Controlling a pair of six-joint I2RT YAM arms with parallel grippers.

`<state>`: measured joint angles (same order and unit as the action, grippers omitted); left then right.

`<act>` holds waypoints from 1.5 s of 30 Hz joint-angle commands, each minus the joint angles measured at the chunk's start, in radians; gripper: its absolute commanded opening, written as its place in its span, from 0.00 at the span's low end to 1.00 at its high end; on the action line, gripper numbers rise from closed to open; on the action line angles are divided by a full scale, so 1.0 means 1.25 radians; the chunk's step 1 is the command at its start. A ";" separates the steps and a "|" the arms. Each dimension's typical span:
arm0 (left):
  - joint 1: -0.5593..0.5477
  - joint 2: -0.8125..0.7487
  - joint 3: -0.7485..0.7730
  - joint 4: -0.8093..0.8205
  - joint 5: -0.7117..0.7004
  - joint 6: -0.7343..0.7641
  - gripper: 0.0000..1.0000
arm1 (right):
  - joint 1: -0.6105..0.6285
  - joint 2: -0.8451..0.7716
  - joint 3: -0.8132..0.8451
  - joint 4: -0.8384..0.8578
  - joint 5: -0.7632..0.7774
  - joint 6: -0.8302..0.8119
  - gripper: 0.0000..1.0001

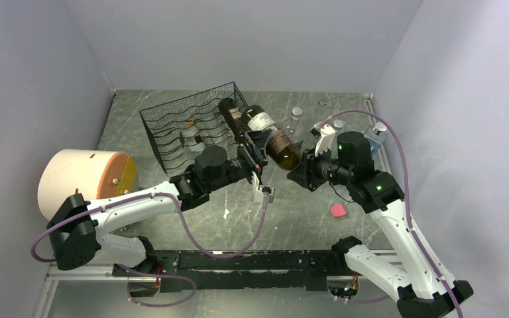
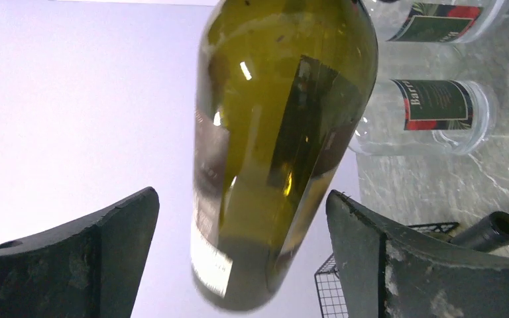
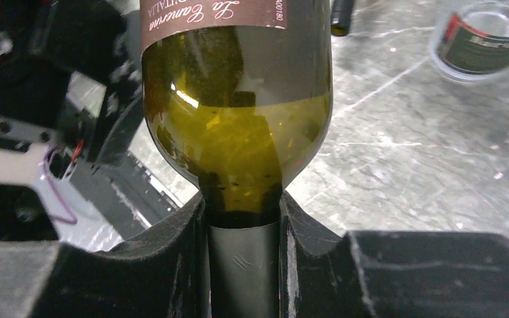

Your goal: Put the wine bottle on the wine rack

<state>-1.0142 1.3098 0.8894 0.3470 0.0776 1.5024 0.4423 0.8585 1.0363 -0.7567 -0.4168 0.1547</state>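
Note:
The wine bottle (image 1: 272, 132), olive-green glass with a brown label, hangs slanted above the table just right of the black wire wine rack (image 1: 172, 122). My right gripper (image 1: 303, 165) is shut on its dark foil neck, which the right wrist view shows pinched between the pads (image 3: 242, 212) below the bottle's shoulders (image 3: 238, 126). My left gripper (image 1: 255, 151) is open around the bottle's body. In the left wrist view the bottle (image 2: 278, 132) hangs between the two fingers (image 2: 93, 258) with a gap on each side. A corner of the rack (image 2: 335, 291) shows below.
A second dark bottle (image 1: 233, 119) lies at the rack's right end, its neck (image 2: 497, 228) visible. Small clear labelled bottles (image 1: 296, 116) (image 2: 437, 112) (image 3: 487, 40) stand behind right. A white-and-orange cylinder (image 1: 83, 175) lies at left, and a pink block (image 1: 337, 211) near right.

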 commanded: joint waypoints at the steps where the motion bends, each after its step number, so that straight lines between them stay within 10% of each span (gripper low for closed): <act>1: -0.010 -0.013 -0.022 0.095 -0.003 -0.029 0.99 | -0.008 -0.033 0.017 0.104 0.107 0.040 0.00; 9: -0.010 -0.023 -0.015 0.053 -0.057 -0.144 0.99 | -0.009 -0.033 0.000 0.142 0.141 0.064 0.00; 19: 0.009 0.010 0.130 -0.084 -0.453 -0.833 0.99 | -0.008 -0.003 -0.058 0.193 0.099 0.075 0.00; 29: 0.055 -0.068 0.190 -0.233 -0.560 -1.162 0.99 | 0.018 0.036 -0.149 0.297 0.000 0.126 0.00; 45: 0.063 -0.237 0.227 -0.395 -0.588 -1.308 0.99 | 0.486 0.285 -0.180 0.595 0.276 0.265 0.00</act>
<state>-0.9379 1.0515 1.1549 -0.1001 -0.6254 -0.0910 0.9615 1.1481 0.7715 -0.2455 -0.1940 0.4576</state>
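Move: The right hand already holds the wine bottle by the neck, its base pointing forward-left between the left hand's open fingers. The wine rack's middle lies about 18 cm ahead of the right hand, 32 cm to its left and 20 cm lower. The dark bottle in the rack's right end is some 20 cm ahead, 19 cm left; the labelled clear bottle in it 18 cm ahead, 35 cm left. From the left hand, the rack is about 13 cm ahead, 25 cm left. Keeping its grip on the neck, the right hand first shifts the wine bottle some 3 cm forward and right out of the left hand's already open fingers, then sinks and swings left and a little back, ending about 12 cm left and 10 cm below its start, with the bottle's base coming round before the rack's front. The left hand, still wide open, draws away about 15 cm to the left and 8 cm up, rolling and turning well over 90 degrees from pointing rightward until it faces out over the rack. ##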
